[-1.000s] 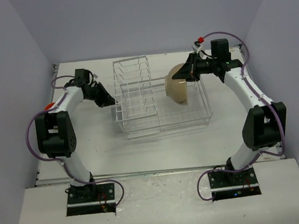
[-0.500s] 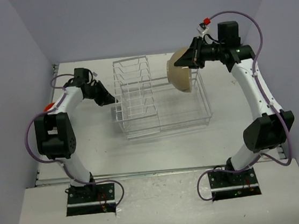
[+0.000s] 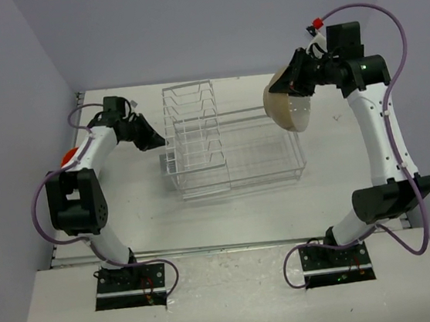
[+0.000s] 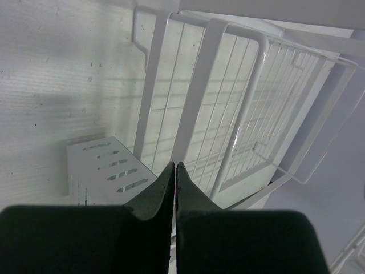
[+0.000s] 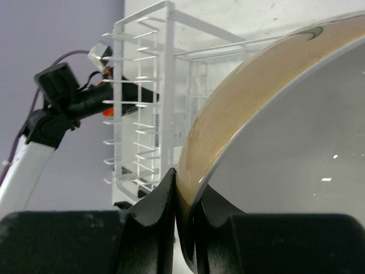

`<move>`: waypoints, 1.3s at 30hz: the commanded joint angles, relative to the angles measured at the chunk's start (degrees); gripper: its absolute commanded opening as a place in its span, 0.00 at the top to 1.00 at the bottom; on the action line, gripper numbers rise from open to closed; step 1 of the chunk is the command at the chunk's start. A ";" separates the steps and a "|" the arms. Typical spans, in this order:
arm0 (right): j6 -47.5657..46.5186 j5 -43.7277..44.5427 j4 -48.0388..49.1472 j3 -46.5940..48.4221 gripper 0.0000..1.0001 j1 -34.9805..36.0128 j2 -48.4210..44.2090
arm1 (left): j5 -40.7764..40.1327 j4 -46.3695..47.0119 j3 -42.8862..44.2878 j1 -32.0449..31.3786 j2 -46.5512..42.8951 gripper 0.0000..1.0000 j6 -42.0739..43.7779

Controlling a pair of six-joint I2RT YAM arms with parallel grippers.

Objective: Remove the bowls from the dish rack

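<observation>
The large tan bowl (image 3: 293,111) hangs tilted above the right end of the dish rack (image 3: 230,159), clear of its wires. My right gripper (image 3: 289,85) is shut on its rim. In the right wrist view the right gripper (image 5: 185,182) pinches the bowl (image 5: 228,108), one finger on the tan outside and one on the pale inside. My left gripper (image 3: 160,142) is shut on nothing beside the rack's left side. The left wrist view has the left gripper (image 4: 174,166) pointing at the white wire rack (image 4: 228,103). No other bowl shows in the rack.
A small orange thing (image 3: 68,156) lies at the table's left edge, partly hidden by the left arm. A white slotted tab (image 4: 102,165) sticks out at the rack's foot by the left fingers. The left arm (image 5: 57,108) shows beyond the rack (image 5: 142,103).
The right arm has lifted the tan bowl out of the basket section and carried it up and to the right. The left gripper has stayed shut in nearly the same place.
</observation>
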 commanded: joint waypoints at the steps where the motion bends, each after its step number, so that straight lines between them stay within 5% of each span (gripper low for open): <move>1: -3.35 7.70 0.71 5.94 1.00 -1.56 -5.70 | -0.46 1.14 0.92 -0.27 -2.71 0.99 0.78; 19: -8.54 36.35 -3.61 -13.74 1.00 -8.95 -11.95 | -1.52 0.88 1.01 -2.03 -2.45 0.99 2.01; 31: -10.12 43.57 0.69 -26.84 1.00 -10.26 -5.37 | -3.71 -0.96 3.30 -2.20 -3.41 0.99 3.59; 39: -11.08 45.42 1.23 -23.34 1.00 -11.41 3.69 | -6.09 -1.93 3.91 -2.20 -5.08 0.99 4.56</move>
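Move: The right hand already holds the large bowl by its rim, high up. Clear table right of the rack, where the bowl is headed, lies roughly 26 cm to this hand's right, 3 cm back and 36 cm below. The dish rack's middle is about 15 cm left, 4 cm ahead and 30 cm down. From the left hand that clear table is some 67 cm right, 6 cm back and 13 cm below. Tilting downward, the right hand carries the rim-pinched bowl some 23 cm down and 18 right, beside the rack. ##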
